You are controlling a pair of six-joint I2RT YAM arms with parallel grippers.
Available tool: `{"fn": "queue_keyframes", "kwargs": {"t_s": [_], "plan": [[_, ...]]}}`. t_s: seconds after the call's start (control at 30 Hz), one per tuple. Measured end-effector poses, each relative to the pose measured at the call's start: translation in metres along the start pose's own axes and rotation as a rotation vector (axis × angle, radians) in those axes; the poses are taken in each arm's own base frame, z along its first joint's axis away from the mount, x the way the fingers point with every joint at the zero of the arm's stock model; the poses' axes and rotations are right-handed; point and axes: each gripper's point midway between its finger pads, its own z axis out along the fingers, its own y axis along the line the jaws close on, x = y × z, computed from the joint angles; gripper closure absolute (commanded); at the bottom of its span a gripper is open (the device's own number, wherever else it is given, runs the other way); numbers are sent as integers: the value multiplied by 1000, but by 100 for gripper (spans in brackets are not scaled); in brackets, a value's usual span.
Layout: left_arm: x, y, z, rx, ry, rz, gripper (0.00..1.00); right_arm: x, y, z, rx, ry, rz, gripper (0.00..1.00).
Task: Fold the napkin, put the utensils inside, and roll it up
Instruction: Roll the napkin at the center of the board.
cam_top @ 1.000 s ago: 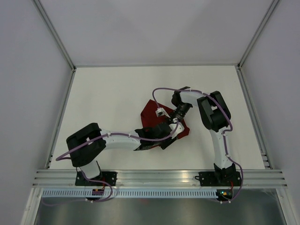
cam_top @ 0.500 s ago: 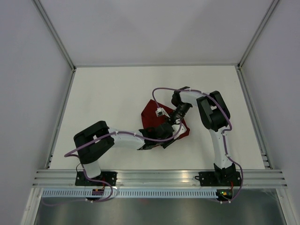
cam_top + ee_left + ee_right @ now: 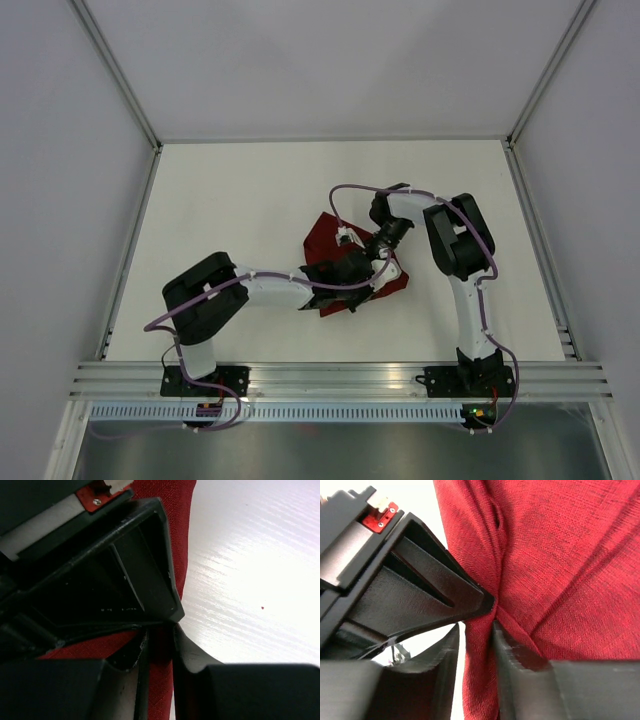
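The dark red napkin (image 3: 322, 238) lies bunched mid-table under both grippers. In the left wrist view a narrow fold of the napkin (image 3: 161, 690) fills the gap of my left gripper (image 3: 159, 635), which is shut on it. Its tips touch the black right gripper (image 3: 125, 580). In the right wrist view a ridge of the napkin (image 3: 560, 570) runs between the fingers of my right gripper (image 3: 475, 630). These stand open, with a sliver of table showing beside the left finger. The left gripper (image 3: 415, 585) meets them tip to tip. No utensils are in view.
The white table (image 3: 250, 200) is walled by a metal frame on the left, right and back. Both arms (image 3: 280, 290) cross over the middle, with purple cables looping above the cloth.
My left arm has pushed right into the cloth and its jaws have narrowed onto a fold. The right jaws have parted a little. The napkin's near-left part has drawn in.
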Motion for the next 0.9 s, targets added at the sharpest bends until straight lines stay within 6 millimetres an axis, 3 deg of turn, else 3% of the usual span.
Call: {"fn": "queue_keyframes", "kwargs": {"t_s": [0.1,0.2,0.33,0.53,0.67,0.8,0.9], "plan": [[0,2,0,36,3,-20,98,-3,0,-7,38,-27,17,44],[-2,4,1,76,-1,-47,98,-9,-3,-18,106,-68,27,40],[-4,5,3,124,-5,-79,98,-27,-25,-42,276,-159,-5,37],[-7,5,6,206,0,-140,98,-44,-57,-115,561,-383,54,36],[-9,7,8,279,26,-220,98,-37,-68,-171,687,-517,96,37],[-10,11,9,356,65,-309,98,-21,-58,-205,771,-586,98,37],[-9,13,10,419,109,-382,98,-13,-35,-204,815,-593,45,36]]}}
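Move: The left fingers already pinch the napkin's rolled near edge; the napkin's middle lies about 5 cm ahead of them and 4 cm left, its far corner roughly 16 cm ahead and 10 cm left. The right fingers are on the same roll, already starting to open: from them the napkin's middle is some 2 cm ahead and 9 cm left, the left gripper about 3 cm back and 4 cm left. Right hand opens off the roll, sweeping forward, then right and up; left keeps its pinch, tipping 30 degrees forward. ##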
